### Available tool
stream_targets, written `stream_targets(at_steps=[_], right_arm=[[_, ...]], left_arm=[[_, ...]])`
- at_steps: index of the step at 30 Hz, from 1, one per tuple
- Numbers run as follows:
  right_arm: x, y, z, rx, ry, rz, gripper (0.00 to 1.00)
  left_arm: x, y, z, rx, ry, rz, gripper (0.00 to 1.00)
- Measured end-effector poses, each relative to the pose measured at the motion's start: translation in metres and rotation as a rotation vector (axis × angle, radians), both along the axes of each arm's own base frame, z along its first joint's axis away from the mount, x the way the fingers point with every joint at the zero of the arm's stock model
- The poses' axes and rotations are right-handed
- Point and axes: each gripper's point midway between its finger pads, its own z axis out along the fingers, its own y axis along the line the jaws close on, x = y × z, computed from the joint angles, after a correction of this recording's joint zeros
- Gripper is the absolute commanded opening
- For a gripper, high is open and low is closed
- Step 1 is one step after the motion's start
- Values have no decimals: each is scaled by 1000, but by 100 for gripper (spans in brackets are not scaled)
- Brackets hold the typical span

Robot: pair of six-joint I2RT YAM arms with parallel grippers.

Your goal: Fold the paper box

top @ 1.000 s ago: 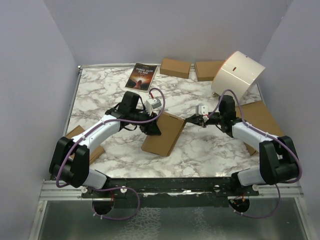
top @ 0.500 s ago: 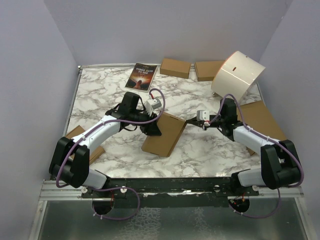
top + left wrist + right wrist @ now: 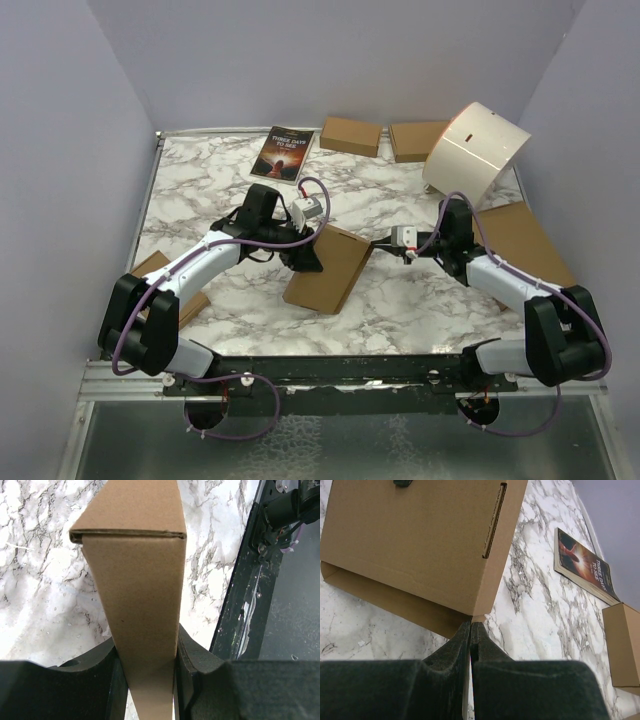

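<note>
The paper box [image 3: 330,268] is a closed, flat brown cardboard mailer lying aslant at the table's middle, its far side raised. My left gripper [image 3: 308,255] is shut on its left edge. In the left wrist view the box's narrow side wall [image 3: 132,575] runs between the pads, and the left gripper [image 3: 147,655] clamps it on both faces. My right gripper [image 3: 378,243] is shut, and its tip touches the box's right corner. In the right wrist view the lid [image 3: 415,535] with its slot fills the top, and the right gripper [image 3: 471,625] meets the corner under the lid.
A book [image 3: 284,152] lies at the back. Two small brown boxes [image 3: 351,135] [image 3: 418,140] sit beside it, and a white drum-shaped container [image 3: 476,150] stands at the back right. A large flat brown box [image 3: 520,245] lies under the right arm. Another brown box [image 3: 160,275] is at the left.
My right arm has crept forward, bringing its shut tip against the box's right corner. The left arm and the box have stayed put.
</note>
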Motion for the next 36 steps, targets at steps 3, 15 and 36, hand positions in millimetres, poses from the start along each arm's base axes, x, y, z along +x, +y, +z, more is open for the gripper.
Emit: stream_targets(at_steps=[3,15,36], right_arm=[[-1,0,1,-2,7,-9,1],[-3,1,6,8,61,-35,1],[-16,2,15,-64,99,-32,38]], left_arm=[[0,0,0,0,0,-1,0],[-1,0,0,-2,-3,-8,0],[-1,0,0,-1,1,-7,0]])
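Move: The near target is the paper box's far right corner, where the lid meets the side strip. It is right at the closed right fingertips, about 1 cm to their left. The box's middle lies some 10 cm left and 6 cm back of the right hand, a little lower; the lid slot about 6 cm left and 1 cm ahead. For the left gripper, which holds the box, the corner is roughly 12 cm right and 5 cm ahead, the box's middle about 4 cm right and 2 cm back. Keep the left gripper still, its fingers clamped on the box. Ease the shut right fingertips up and back from the box's corner, about 1.5 cm each way, tipping them only some 5 degrees; late in the move open them to about a third, so that the end of the side strip shows between the two tips. ##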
